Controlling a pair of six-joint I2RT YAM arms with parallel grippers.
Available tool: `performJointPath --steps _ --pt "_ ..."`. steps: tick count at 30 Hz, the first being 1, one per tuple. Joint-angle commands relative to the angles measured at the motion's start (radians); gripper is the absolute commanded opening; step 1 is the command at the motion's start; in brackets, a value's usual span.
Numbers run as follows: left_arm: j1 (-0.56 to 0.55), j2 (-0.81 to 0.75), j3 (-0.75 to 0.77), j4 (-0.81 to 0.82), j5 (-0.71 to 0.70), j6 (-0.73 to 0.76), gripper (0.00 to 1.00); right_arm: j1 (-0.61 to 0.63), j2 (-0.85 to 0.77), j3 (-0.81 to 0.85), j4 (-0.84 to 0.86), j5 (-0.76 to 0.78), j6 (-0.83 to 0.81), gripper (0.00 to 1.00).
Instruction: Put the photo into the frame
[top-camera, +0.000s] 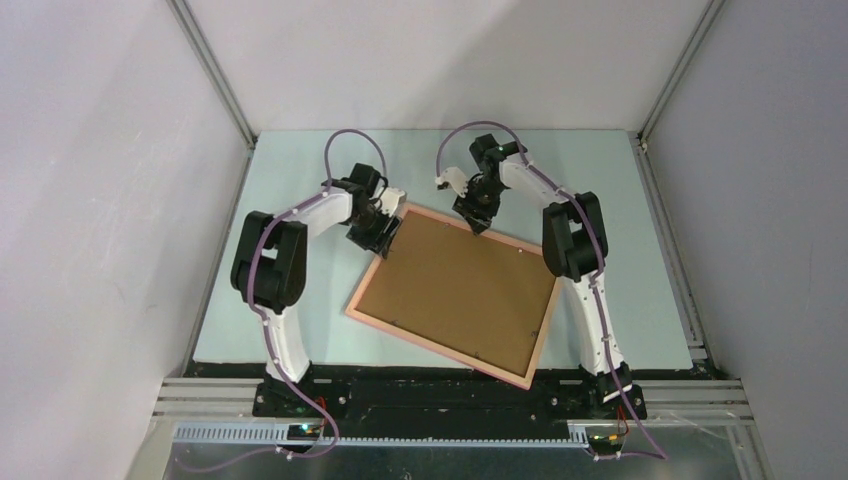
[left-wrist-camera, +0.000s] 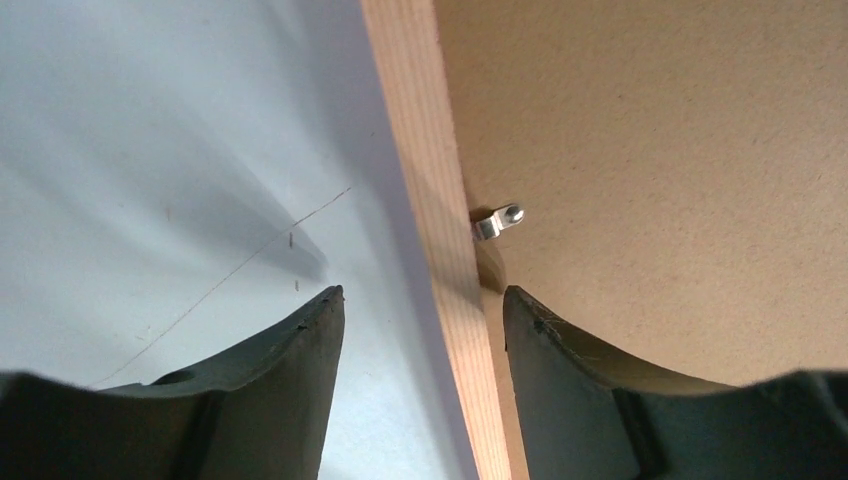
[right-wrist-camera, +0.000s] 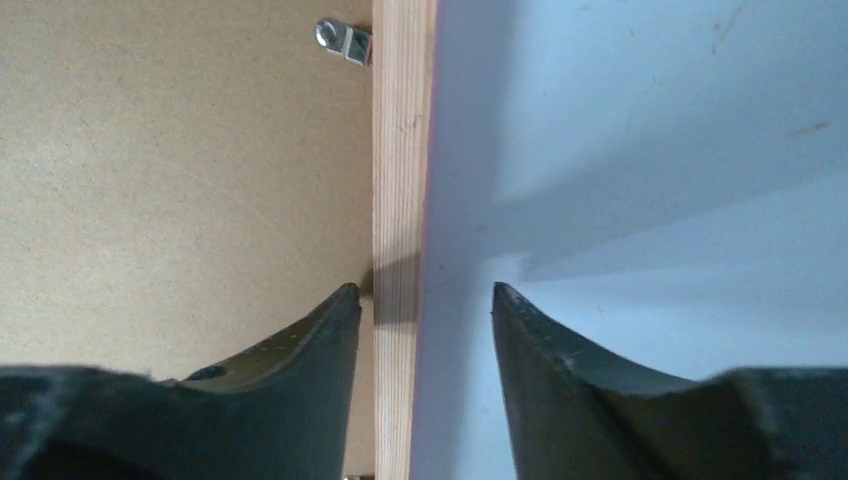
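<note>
The frame (top-camera: 440, 350) lies back side up on the table, turned at an angle, its pale wood rail edged in pink. A brown backing board (top-camera: 460, 285) fills it. The photo is hidden. My left gripper (top-camera: 385, 235) is open at the frame's far left rail (left-wrist-camera: 430, 200), one finger over the table and the other over the board (left-wrist-camera: 650, 150). My right gripper (top-camera: 478, 220) is open astride the far rail (right-wrist-camera: 400, 150), with nothing pinched. Neither gripper holds anything.
Small metal clips (left-wrist-camera: 497, 221) (right-wrist-camera: 345, 40) are screwed to the backing board and reach to the rail. The pale blue table (top-camera: 300, 180) is walled at the back and on both sides.
</note>
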Motion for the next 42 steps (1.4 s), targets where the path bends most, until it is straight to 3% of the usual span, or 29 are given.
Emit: performJointPath --steps 1,8,17,27,32,42 --pt "0.039 -0.062 -0.021 0.004 0.051 -0.026 0.63 -0.022 -0.131 -0.047 0.083 -0.006 0.08 0.58" --pt "0.06 -0.063 -0.04 0.003 0.117 -0.044 0.6 -0.084 -0.328 -0.232 0.161 0.041 0.234 0.68" --pt "0.064 -0.066 -0.063 0.003 0.149 -0.058 0.61 -0.215 -0.615 -0.645 0.229 0.114 0.398 0.72" --pt "0.069 -0.078 -0.068 0.004 0.156 -0.059 0.63 -0.403 -0.849 -0.979 0.2 0.053 0.412 0.75" --pt "0.071 -0.075 -0.063 0.004 0.17 -0.066 0.63 -0.456 -0.867 -1.06 0.218 0.033 0.406 0.75" --pt "0.073 -0.08 -0.092 0.009 0.204 -0.075 0.64 -0.46 -0.673 -1.035 0.238 -0.023 0.43 0.71"
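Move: The right hand goes for the frame's right short side, at a spot roughly 17 cm back and 20 cm to its right, about 1 cm lower. The far-right corner lies some 8 cm back and 21 cm right; a metal clip on the far long side sits about 5 cm back and 11 cm right. From the left hand that short-side spot is about 10 cm back and 43 cm right. Up off the far long side and to the right, the right hand arcs about 7 cm high over the frame, then swings back and down to the right short side near its far corner, ending some 20 cm to the right and 17 cm back. The wrist turns nearly 50 degrees clockwise, and the already parted fingers open further. The open left hand eases about 2 cm back along the left side, tilting slightly. ##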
